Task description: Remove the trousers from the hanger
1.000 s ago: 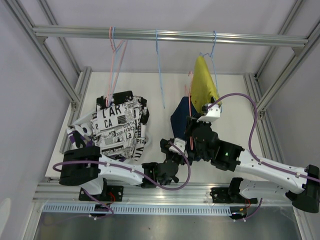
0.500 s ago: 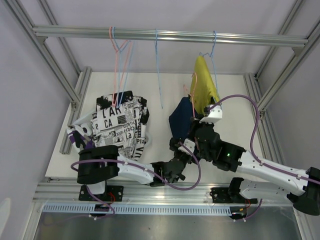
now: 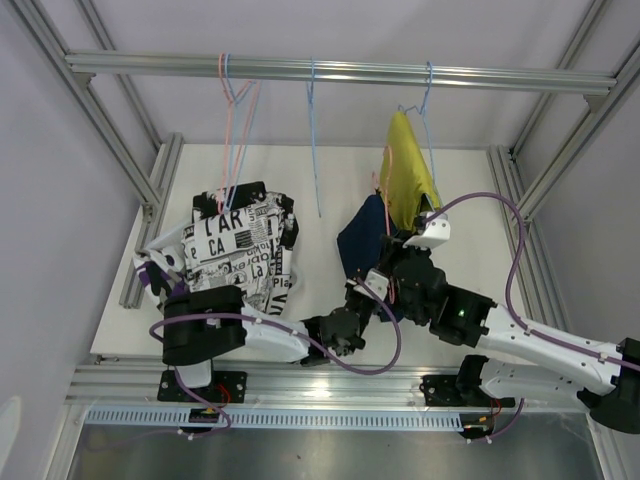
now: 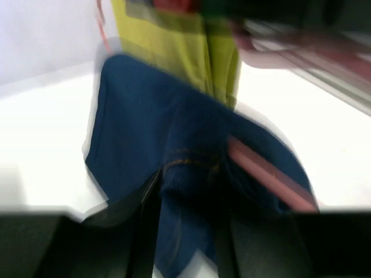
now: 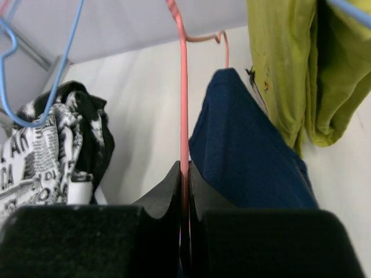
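Navy trousers (image 3: 358, 238) hang over a pink hanger (image 3: 381, 180) that is off the rail, in front of yellow trousers (image 3: 408, 185) on a blue hanger. My right gripper (image 5: 184, 174) is shut on the pink hanger's wire (image 5: 184, 104), with the navy cloth (image 5: 243, 150) just to its right. From below, my left gripper (image 4: 188, 231) has a fold of the navy trousers (image 4: 151, 127) pinched between its fingers; this view is blurred. The hanger's pink bar (image 4: 266, 174) shows under the cloth there.
A heap of patterned trousers (image 3: 240, 250) lies on the table at the left. An empty pink hanger (image 3: 232, 130) and an empty blue one (image 3: 315, 130) hang from the rail (image 3: 330, 72). Frame posts flank both sides.
My left gripper has swung right and up under the navy trousers and closed on the cloth. The right gripper keeps the pink hanger, shifted slightly.
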Action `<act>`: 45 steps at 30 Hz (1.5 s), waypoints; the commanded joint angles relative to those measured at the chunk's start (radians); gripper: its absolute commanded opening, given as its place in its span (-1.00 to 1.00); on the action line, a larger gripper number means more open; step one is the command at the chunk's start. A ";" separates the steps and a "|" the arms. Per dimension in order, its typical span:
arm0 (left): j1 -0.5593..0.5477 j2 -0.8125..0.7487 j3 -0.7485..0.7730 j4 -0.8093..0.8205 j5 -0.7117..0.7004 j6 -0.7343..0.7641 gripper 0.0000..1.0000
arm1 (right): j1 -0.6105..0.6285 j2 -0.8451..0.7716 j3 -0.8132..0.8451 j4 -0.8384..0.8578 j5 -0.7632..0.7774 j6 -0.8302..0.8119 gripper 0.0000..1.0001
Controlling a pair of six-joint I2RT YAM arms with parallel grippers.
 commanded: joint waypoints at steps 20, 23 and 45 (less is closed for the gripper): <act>0.117 -0.027 -0.041 0.180 -0.097 0.034 -0.99 | 0.034 -0.024 -0.037 0.026 -0.026 0.111 -1.00; 0.117 -0.064 -0.065 0.178 -0.089 0.034 -0.99 | 0.036 -0.009 -0.044 0.031 -0.022 0.119 -1.00; 0.060 -0.348 -0.058 0.097 -0.109 0.239 -0.99 | 0.017 -0.030 -0.141 0.100 -0.003 0.174 -1.00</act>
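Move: The navy trousers' edge already lies between the left hand's half-open fingers, and their middle is about 4 cm ahead and 1 cm to the left, near its height. Their pink hanger is some 5 cm ahead, 2 cm right and 6 cm up, and the yellow-green trousers some 16 cm ahead, 6 cm right and 15 cm up. From the right hand, which already grips the hanger, the navy trousers' middle is about 3 cm ahead, straight in line and 8 cm below. The left hand pushes about 5 cm forward and drifts left as its half-open fingers shut and pinch a fold of the navy trousers, then it lifts the cloth up and left, easing back a little, to end roughly 8 cm left and 9 cm higher, turned some 10 degrees counter-clockwise. Against that pull the right hand keeps its pinch on the pink hanger's wire and lowers it about 5 cm, coming back slightly towards its base. ##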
